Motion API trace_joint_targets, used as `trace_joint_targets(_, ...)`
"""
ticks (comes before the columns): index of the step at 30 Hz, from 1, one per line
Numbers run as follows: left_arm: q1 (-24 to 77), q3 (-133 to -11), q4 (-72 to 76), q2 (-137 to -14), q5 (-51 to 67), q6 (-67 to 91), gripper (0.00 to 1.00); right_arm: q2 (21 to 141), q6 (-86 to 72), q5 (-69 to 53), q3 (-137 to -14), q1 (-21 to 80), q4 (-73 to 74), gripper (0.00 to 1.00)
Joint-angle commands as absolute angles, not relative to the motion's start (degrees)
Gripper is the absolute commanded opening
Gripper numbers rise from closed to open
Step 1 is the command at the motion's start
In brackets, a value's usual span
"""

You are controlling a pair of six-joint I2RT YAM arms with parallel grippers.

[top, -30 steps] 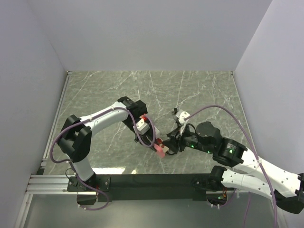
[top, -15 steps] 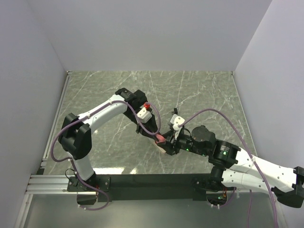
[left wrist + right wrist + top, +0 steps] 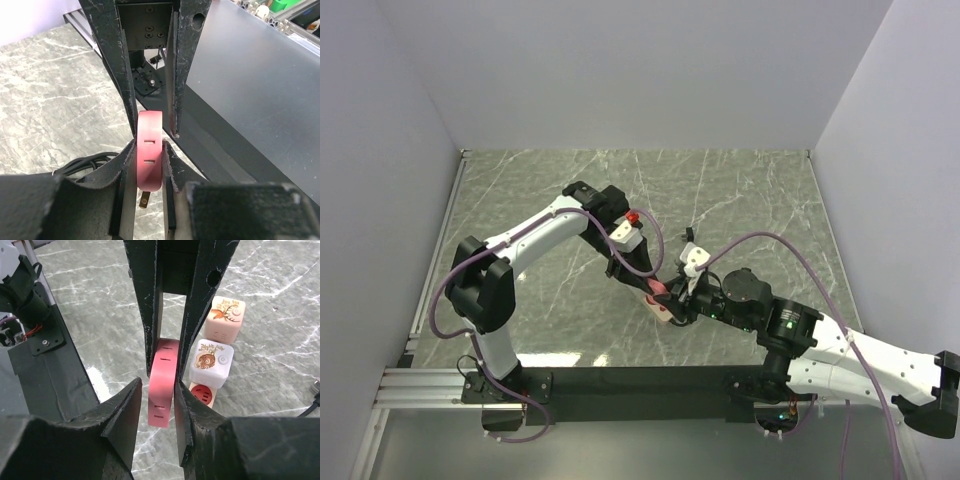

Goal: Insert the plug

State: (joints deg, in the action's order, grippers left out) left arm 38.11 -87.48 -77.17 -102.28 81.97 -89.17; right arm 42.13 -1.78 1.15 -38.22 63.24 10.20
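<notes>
The plug is a flat pink-red piece with small slots, and a brass prong shows under it. My left gripper is shut on it and holds it above the table near the middle. My right gripper faces it from the other side. Its fingers straddle the plug's free end. The right finger lies against the plug, while a gap remains at the left finger. On the table beyond lies a beige power strip with a red socket.
A white cube adapter and a pink cube adapter sit in the strip. A black cable lies on the marble. The black base rail runs along the near edge, and white walls close in the table.
My left arm has carried the plug toward the back and slightly up. My right gripper has moved left to meet it, and its jaws have narrowed around the plug's end.
</notes>
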Motion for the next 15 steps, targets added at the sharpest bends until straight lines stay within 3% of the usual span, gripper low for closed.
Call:
trace_joint_targets(1,38.2,-90.4,-78.0,-101.1,97.1,-89.1,0.01,42.4,-1.6,1.1,-36.8,63.5,8.8,0.39)
trace_joint_targets(9,38.4,-89.7,-78.1,-100.3,97.0,-89.4,0.01,43.9,-1.8,4.8,-36.2,63.6,9.3,0.42)
trace_joint_targets(13,38.5,-88.4,-78.1,-99.4,97.0,-90.1,0.01,43.6,-2.8,6.9,-35.8,63.7,8.9,0.64)
trace_joint_targets(15,38.5,-88.1,-78.0,-99.1,97.1,-90.2,0.01,43.5,-2.9,8.2,-35.6,63.6,9.1,0.65)
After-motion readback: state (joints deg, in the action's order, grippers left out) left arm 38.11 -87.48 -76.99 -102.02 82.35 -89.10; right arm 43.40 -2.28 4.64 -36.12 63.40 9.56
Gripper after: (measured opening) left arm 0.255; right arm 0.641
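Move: The pink plug sits upright in the left hand's fingers, its middle about 1 cm back and 1 cm right of that hand's point. The right fingers are round it too, its middle about 1 cm to their left and level with them. From the right hand, the power strip's free socket lies some 9 cm ahead, 3 cm left and 16 cm down. The white adapter is about 13 cm ahead, 5 cm left and 14 cm below. The right fingers come free of the pink plug, opening by about a quarter of their range. As they spread, the right hand eases down about 2 cm, mostly at the end, with roughly 1 cm of forward drift. The left hand stays in place, still pinching the plug. ##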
